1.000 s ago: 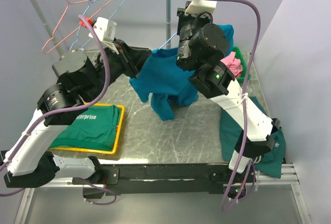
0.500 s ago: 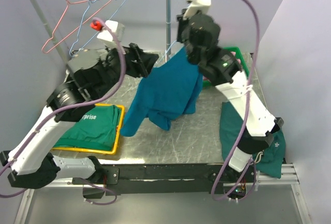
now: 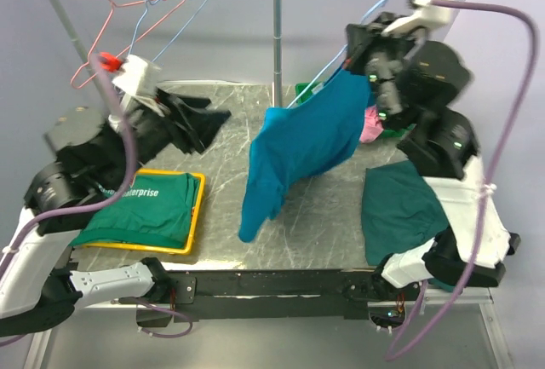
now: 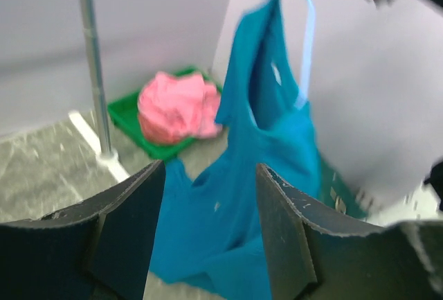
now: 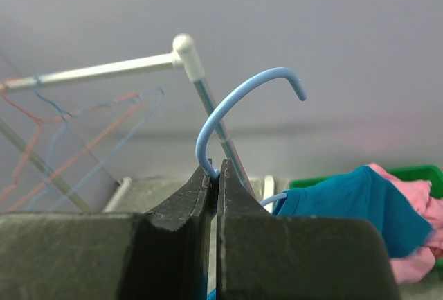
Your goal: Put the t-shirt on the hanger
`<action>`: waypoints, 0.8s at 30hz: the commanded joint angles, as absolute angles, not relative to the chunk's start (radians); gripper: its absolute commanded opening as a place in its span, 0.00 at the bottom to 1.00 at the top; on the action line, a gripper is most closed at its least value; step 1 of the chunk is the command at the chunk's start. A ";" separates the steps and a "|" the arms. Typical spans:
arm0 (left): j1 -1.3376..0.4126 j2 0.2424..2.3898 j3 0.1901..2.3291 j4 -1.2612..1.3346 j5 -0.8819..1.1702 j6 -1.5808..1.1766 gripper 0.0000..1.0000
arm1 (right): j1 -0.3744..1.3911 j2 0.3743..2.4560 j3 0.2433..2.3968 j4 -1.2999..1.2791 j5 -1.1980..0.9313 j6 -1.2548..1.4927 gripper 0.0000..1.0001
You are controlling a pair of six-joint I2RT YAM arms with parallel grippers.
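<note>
The teal-blue t-shirt [image 3: 302, 147] hangs above the table from the light-blue wire hanger [image 3: 319, 79], its lower end trailing toward the table's middle. My right gripper [image 3: 359, 43] is shut on the hanger's neck just under the hook [image 5: 235, 99], high at the right. In the right wrist view the wire is pinched between the right gripper's [image 5: 214, 175] fingers, and a shoulder of the t-shirt [image 5: 353, 203] shows below. My left gripper [image 3: 204, 118] stands open to the left, apart from the cloth. In its wrist view the left gripper [image 4: 208, 224] frames the t-shirt [image 4: 270, 147] and hanger [image 4: 306, 43] some way beyond.
A clothes rack pole [image 3: 277, 37] stands at the back, with a pink-red hanger [image 3: 102, 41] and a blue hanger on its bar. A yellow tray [image 3: 197, 216] holds a dark green shirt. Another dark green shirt [image 3: 400, 216] lies at the right. A pink garment [image 4: 176, 106] fills a green bin [image 4: 128, 116].
My left gripper opened, let go of the t-shirt and drew back to the left. The right arm swung the hanger to the right, and the t-shirt now hangs from it.
</note>
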State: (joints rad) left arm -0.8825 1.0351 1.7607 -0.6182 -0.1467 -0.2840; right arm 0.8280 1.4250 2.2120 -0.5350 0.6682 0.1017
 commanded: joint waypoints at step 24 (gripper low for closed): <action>-0.881 1.169 1.650 -0.772 0.005 -0.204 0.27 | 0.946 1.467 2.054 -0.448 0.824 0.055 0.00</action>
State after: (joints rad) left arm -0.8825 1.1362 1.6081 -0.7864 0.0135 -0.2367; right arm 0.9001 1.5108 2.0445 -0.5312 0.7731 0.0769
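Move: The t-shirt, half on the blue hanger in the right fingers, hangs some 18 cm to the right of the left hand, about 4 cm farther out and 14 cm lower. From the right hand its middle is about 9 cm left, 8 cm back and 20 cm below. The rack's right post stands roughly 20 cm ahead and 16 cm left of the right hand; the green bin is some 25 cm ahead and 8 cm right, far below. Downward, about 13 cm and some 5 cm to the right, the left hand sinks to the t-shirt's near left part, its fingers tipping down and closing from wide to a narrow gap around the hanging cloth. The right hand, still gripping the hanger, swings it down about 9 cm, left and a little forward towards the left hand, tipping about 10 degrees down, then nearly stops. ##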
